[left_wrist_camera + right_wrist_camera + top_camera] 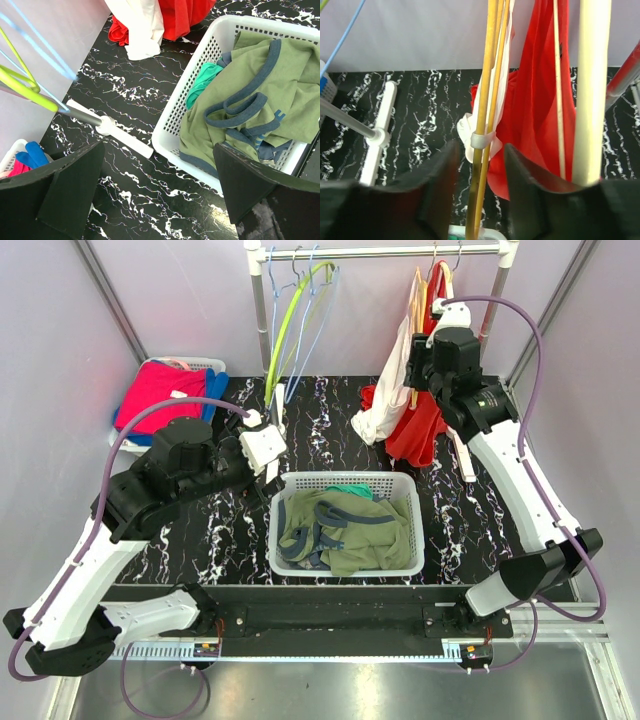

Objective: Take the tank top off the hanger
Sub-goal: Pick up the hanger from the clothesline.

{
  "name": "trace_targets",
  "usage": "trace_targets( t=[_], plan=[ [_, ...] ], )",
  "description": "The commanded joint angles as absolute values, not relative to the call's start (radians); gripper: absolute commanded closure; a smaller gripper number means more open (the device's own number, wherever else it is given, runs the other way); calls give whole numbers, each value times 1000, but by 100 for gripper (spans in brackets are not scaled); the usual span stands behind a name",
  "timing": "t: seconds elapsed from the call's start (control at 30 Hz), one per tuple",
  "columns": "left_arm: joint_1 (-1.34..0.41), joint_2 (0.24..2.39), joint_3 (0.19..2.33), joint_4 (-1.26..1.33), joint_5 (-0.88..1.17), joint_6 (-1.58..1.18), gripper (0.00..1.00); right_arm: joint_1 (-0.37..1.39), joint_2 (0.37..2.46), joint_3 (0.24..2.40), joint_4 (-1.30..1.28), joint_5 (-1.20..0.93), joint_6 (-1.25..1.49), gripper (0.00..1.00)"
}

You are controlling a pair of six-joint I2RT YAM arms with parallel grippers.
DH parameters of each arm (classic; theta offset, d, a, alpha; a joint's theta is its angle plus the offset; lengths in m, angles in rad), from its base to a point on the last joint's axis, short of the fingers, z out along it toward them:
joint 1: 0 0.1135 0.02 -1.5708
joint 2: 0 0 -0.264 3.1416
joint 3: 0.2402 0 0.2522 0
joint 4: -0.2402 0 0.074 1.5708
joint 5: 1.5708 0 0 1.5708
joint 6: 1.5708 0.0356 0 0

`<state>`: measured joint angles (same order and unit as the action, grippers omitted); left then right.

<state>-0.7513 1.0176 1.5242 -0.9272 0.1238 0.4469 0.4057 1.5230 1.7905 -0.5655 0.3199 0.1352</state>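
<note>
A white tank top (385,390) hangs from a yellow hanger (415,295) on the rack at the back right, with a red garment (420,425) beside it. My right gripper (415,368) is up at that hanger. In the right wrist view its fingers (440,180) stand open on either side of the yellow hanger (487,75), a white strap (482,140) looped round the hanger between them. My left gripper (270,478) is open and empty, high over the table left of the basket. It also shows in the left wrist view (158,145).
A white basket (345,478) holding a green top (350,530) sits mid-table. Empty green and blue hangers (290,320) hang at the rail's left end. A second basket (208,364) with red and blue clothes stands far left. The rack's white foot (125,137) lies on the table.
</note>
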Motion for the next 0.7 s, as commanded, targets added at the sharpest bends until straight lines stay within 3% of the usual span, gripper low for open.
trace_targets(
  t=[0.0,0.2,0.3,0.67],
  plan=[
    [-749,1022,1540,-897,147,453,1,405,1502,1790,-509,324,120,65],
    [-747,1023,1528,-896,156,453,1,405,1445,1717,-416,324,35,92],
    [-747,1025,1529,-896,160,451,1,405,1421,1689,-359,319,-23,98],
    [-747,1023,1525,-896,152,456,1,406,1333,1614,-161,333,-127,100]
  ],
)
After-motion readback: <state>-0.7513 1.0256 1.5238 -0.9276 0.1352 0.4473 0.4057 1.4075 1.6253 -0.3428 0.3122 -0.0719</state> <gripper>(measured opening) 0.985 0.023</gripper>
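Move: The near end of the yellow hanger runs straight between the right hand's half-open fingers, practically at the hand point, with the white tank top hanging about 9 cm ahead, 3 cm left and some 10 cm below the hand. Red clothing hangs roughly 10 cm ahead, 5 cm right and 9 cm lower; the clothesline is about 16 cm straight ahead and 14 cm up. From the left hand, that hanger end lies some 24 cm ahead, 27 cm right and 2 cm higher. Almost in place at first, the right hand shuts its fingers from about half open, pinching the near end of the yellow hanger. Keeping that pinch, it then lifts nearly 3 cm, drifting about 1 cm right, while the fingers tip up some 10 degrees and the wrist rolls slightly, its right side rising. ##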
